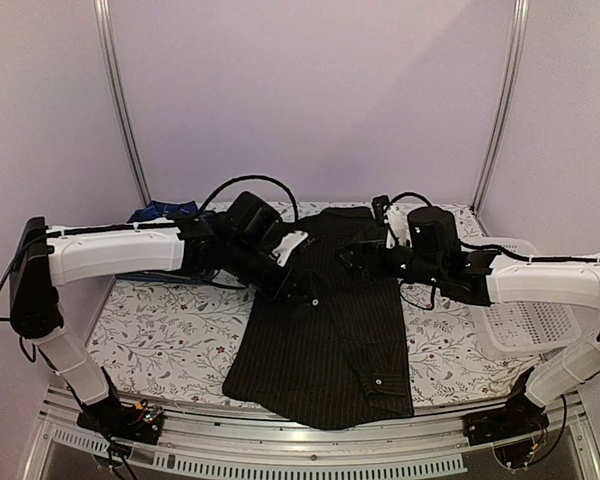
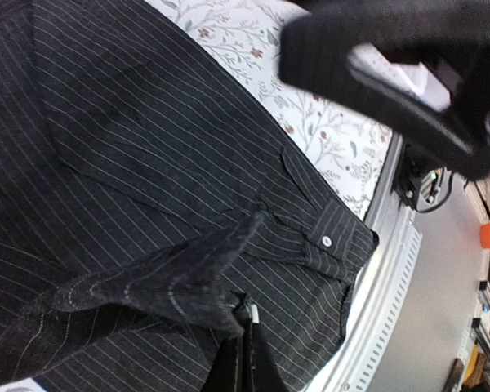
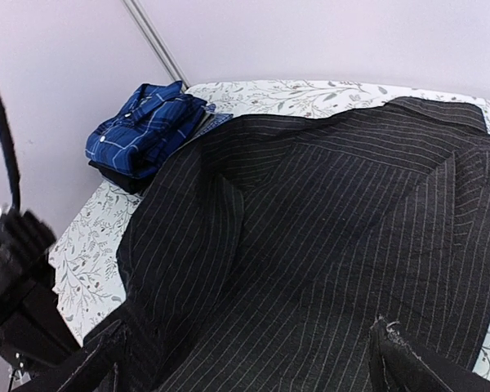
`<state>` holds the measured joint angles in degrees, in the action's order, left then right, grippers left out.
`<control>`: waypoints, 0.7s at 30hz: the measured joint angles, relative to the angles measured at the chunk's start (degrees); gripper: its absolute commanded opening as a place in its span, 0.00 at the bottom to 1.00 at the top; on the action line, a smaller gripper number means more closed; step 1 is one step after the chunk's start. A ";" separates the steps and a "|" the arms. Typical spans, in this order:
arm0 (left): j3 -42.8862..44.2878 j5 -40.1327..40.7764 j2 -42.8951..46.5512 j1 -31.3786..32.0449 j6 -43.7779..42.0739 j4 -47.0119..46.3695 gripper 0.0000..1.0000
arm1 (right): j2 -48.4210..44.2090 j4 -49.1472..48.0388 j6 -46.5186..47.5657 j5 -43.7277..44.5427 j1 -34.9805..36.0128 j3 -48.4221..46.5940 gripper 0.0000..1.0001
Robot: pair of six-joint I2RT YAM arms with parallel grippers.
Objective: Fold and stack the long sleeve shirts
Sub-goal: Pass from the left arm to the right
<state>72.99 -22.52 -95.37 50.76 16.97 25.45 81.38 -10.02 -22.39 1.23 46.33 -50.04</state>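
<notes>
A black pinstriped long sleeve shirt [image 1: 325,340] lies spread over the middle of the table, its hem at the near edge. My left gripper [image 1: 302,292] hovers over the shirt's left part. In the left wrist view, that gripper [image 2: 247,327] is shut on a raised fold of the pinstriped cloth [image 2: 163,278], close to a buttoned cuff [image 2: 325,240]. My right gripper [image 1: 352,258] hangs over the shirt's upper right. It [image 3: 249,367] stands open above the cloth, fingers [image 3: 400,359] wide apart with nothing gripped. A folded blue plaid shirt [image 3: 143,126] tops a dark folded one at the far left corner.
A white mesh basket [image 1: 525,310] sits at the table's right edge. The folded stack [image 1: 160,212] lies behind the left arm. A metal rail [image 2: 392,269] runs along the near edge of the floral tablecloth [image 1: 160,340]. Upright poles stand at both back corners.
</notes>
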 measured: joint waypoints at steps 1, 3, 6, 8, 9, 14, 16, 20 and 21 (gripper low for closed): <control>0.04 -0.37 -0.48 0.79 -0.50 0.37 0.00 | -0.48 0.35 -0.68 0.61 -0.28 0.59 0.99; 0.46 -0.94 -2.01 2.89 -1.51 1.66 0.00 | -1.51 0.90 -1.66 1.75 -0.68 1.77 0.99; 2.03 -1.11 -5.29 6.47 -2.95 4.11 0.00 | -3.61 2.45 -3.39 3.21 -1.31 4.00 0.99; 3.67 -1.01 -7.50 8.59 -3.82 5.44 0.00 | -4.81 3.48 -4.37 3.76 -1.70 5.14 0.99; 4.48 -0.94 -8.37 9.33 -4.17 5.97 0.00 | -5.29 3.76 -4.76 3.91 -1.79 5.60 0.99; 6.78 -0.11 -10.25 10.78 -5.42 6.23 0.00 | -8.50 5.09 -6.58 2.91 -1.88 8.59 0.98; 6.78 0.35 -10.29 10.78 -5.66 6.10 0.00 | -9.20 5.68 -7.10 1.64 -1.88 9.62 0.97; 6.78 0.28 -10.58 10.75 -5.92 5.14 0.00 | -9.90 6.19 -8.07 -2.58 -1.88 11.58 0.93; 6.78 0.13 -10.64 10.75 -6.01 4.94 0.00 | -10.05 6.23 -8.37 -3.85 -1.88 12.09 0.91</control>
<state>79.77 -22.39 -106.02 61.52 10.96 30.39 71.33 -3.79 -30.76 -2.61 44.45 -37.95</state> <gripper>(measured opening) 0.005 0.949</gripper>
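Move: The left hand, holding the cuff of the still-unfolded sleeve, has the laid sleeve's buttoned cuff about 14 cm back, 13 cm to its right and 15 cm below; the open right gripper waits some 8 cm ahead, 7 cm right and 4 cm above. From the right hand, the held cuff lies roughly 8 cm back, 7 cm left and 4 cm lower, while the collar is about 15 cm straight ahead and 20 cm down. Back, to its right and down goes the left hand, nearly 10 cm, carrying the pinched cuff over the shirt body towards the laid sleeve's cuff; it turns some 15 degrees clockwise, then all but stops. The empty right hand, fingers staying wide open, shifts right and sinks about 5 cm, then draws back too, tipping down. ##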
